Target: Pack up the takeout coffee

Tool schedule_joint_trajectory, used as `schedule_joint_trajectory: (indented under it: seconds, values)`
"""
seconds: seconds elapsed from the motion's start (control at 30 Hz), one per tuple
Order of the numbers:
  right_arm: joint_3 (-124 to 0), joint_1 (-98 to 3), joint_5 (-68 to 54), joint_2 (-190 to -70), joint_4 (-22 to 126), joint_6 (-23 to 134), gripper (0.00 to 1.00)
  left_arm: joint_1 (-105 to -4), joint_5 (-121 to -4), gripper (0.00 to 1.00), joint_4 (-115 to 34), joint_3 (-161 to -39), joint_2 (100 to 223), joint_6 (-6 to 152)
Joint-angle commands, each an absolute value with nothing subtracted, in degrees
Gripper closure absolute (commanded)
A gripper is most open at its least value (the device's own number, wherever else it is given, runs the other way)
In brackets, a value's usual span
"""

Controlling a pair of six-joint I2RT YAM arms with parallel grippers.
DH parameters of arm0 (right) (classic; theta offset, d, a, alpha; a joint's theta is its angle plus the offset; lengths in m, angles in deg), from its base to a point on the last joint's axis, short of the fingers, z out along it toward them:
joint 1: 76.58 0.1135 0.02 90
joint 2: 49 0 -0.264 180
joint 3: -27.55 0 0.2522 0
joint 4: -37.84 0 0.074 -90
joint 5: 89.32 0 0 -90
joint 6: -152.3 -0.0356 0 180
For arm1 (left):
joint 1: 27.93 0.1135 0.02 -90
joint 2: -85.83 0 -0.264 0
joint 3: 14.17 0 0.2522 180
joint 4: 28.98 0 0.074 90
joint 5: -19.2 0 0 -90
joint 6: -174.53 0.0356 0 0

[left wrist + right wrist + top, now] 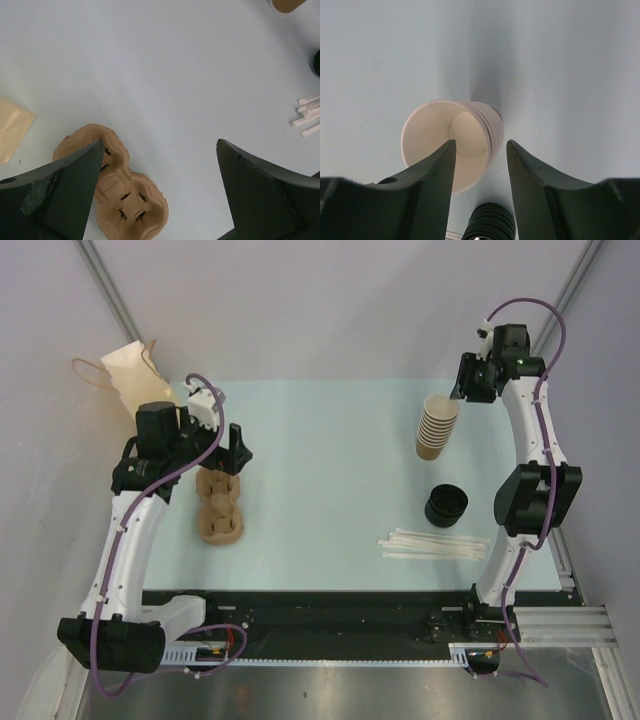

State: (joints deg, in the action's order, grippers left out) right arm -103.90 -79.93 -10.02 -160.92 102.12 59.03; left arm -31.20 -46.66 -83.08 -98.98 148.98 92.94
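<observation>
No lidded tan cup shows in any view; the takeout coffee is out of view. A stack of lidless tan paper cups stands at the back right, its white mouth showing at the lower left of the right wrist view. My right gripper is open just above and behind the stack's rim, holding nothing. A brown pulp cup carrier lies at the left. My left gripper is wide open and empty above the carrier's far end.
A stack of black lids sits in front of the cups. White wrapped straws lie near the front right. A tan paper bag with handles lies at the back left corner.
</observation>
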Motion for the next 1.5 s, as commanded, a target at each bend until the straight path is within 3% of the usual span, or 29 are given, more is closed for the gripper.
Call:
schedule_joint_trajectory:
  seconds: [0.0,0.13,0.7,1.03,1.47]
  values:
    - [-106.6,-79.4,-8.9,-162.3,100.9,58.3,0.50,-31.7,-47.1,0.01,-81.5,-100.1,147.8,92.0]
    - [-106.6,-79.3,-9.2,-163.2,100.9,58.0,0.50,-31.7,-47.2,0.00,-81.4,-100.1,148.0,91.9]
    - [-106.7,-79.5,-10.3,-164.5,101.1,57.6,0.69,-31.6,-48.7,0.00,-81.1,-100.1,148.6,91.3]
    - [-107.1,-80.4,-12.6,-163.4,101.5,56.6,1.00,-31.7,-50.3,0.00,-80.8,-99.4,149.0,90.6]
    - [-106.5,-84.8,-20.2,-160.3,101.7,53.9,1.00,-31.6,-49.5,0.01,-80.8,-99.2,149.5,90.3]
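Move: The cup stack's middle lies about 4 cm left of the right hand, 1 cm back and 11 cm below, its top right-hand rim just under the half-open fingers. The black lids stand roughly 15 cm back and level sideways, about 16 cm below; the white sticks lie some 23 cm back and 3 cm left, 19 cm below. From the left hand, the stack is about 17 cm ahead, 46 cm right and 15 cm below. The right hand sinks about 2 cm and shuts its half-open fingers, pinching the top cup's right-hand wall. ##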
